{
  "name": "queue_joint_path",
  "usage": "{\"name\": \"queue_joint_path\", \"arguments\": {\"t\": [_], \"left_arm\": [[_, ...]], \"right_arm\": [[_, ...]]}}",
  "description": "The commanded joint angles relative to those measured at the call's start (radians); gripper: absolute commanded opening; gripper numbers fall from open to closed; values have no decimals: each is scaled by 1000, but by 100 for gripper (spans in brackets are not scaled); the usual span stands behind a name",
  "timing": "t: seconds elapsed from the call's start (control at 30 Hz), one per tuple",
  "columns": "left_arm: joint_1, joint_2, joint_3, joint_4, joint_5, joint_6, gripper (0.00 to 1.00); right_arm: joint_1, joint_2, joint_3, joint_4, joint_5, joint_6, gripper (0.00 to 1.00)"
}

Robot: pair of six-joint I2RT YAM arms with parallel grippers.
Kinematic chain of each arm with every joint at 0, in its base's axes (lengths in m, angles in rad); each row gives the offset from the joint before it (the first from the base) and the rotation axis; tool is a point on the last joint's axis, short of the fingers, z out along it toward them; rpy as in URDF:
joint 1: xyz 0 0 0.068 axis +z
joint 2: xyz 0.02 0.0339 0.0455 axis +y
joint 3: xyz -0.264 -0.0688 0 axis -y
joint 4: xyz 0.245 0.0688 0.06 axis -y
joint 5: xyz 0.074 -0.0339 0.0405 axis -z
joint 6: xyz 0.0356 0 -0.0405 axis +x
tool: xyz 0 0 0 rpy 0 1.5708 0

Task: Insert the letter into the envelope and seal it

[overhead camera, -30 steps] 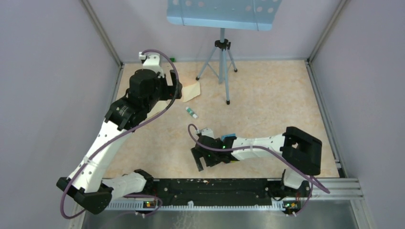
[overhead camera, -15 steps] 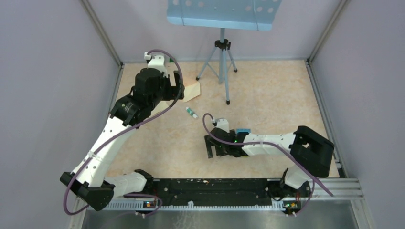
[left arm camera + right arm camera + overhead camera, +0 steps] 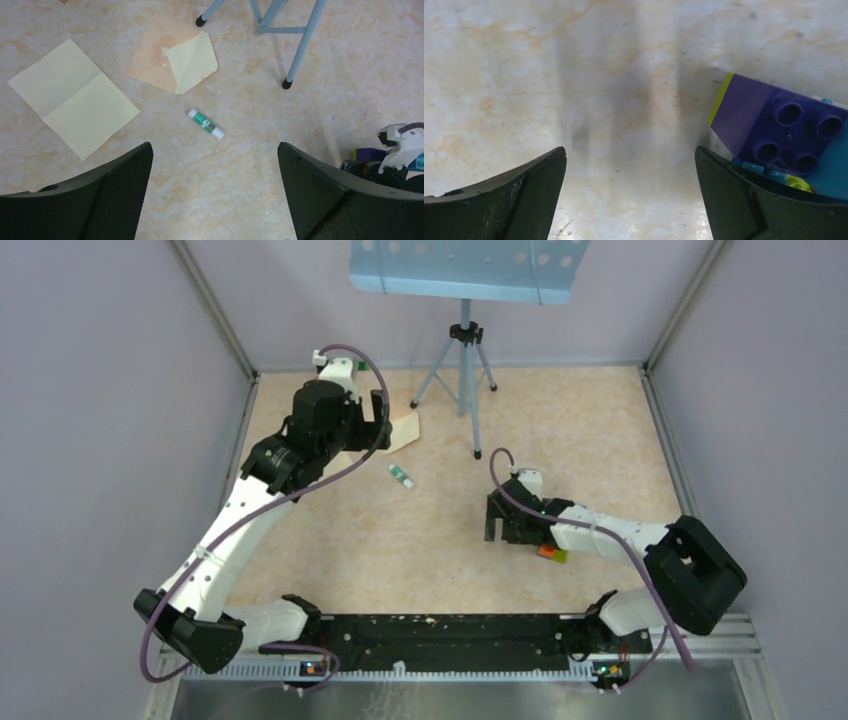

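Observation:
The letter, a pale cream sheet with a centre crease, lies flat at the left of the left wrist view. In the top view my left arm hides it. The tan envelope lies beside it with its paler flap folded open; a corner of the envelope shows in the top view. My left gripper hovers open above bare table short of both, its place in the top view left of centre. My right gripper is open over bare table, mid-right.
A small glue stick lies between the envelope and my left gripper, also in the top view. A music stand's tripod stands at the back. Toy bricks sit beside my right fingers.
My right arm swung from the near middle out to the right and farther back, ending beside the bricks. My left arm edged slightly farther and rightward. Both grippers stayed open.

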Motion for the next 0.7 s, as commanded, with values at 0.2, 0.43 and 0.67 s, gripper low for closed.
{"name": "queue_joint_path", "arguments": {"t": [0.2, 0.43, 0.67], "left_arm": [[22, 39, -43, 90, 88, -18, 99], [59, 49, -122, 127, 112, -58, 99], [103, 36, -223, 169, 16, -178, 99]], "right_arm": [[-272, -197, -109, -138, -55, -4, 99], [-397, -316, -88, -192, -108, -64, 99], [-293, -306, 81, -226, -121, -81, 99]]}}
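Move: The toy blocks lie against the outside of the right gripper's right finger, their middle about 8 cm to its right and 1 cm back, level in height; the nearest tripod foot is some 17 cm ahead and 7 cm left of that gripper. From the left gripper, some 28 cm up, the letter lies about 11 cm ahead and 18 cm left, the glue stick 4 cm ahead and 4 cm right, the envelope 15 cm ahead and 1 cm right. Keep pushing the toy blocks along the table with the outside of the right gripper's right finger, about 11 cm to the right while turning clockwise, then lift off by some 3 cm and ease back left. Meanwhile lower the open left gripper, slowly and then faster, towards the letter's level, tipping its fingers further down; both grippers stay open. ##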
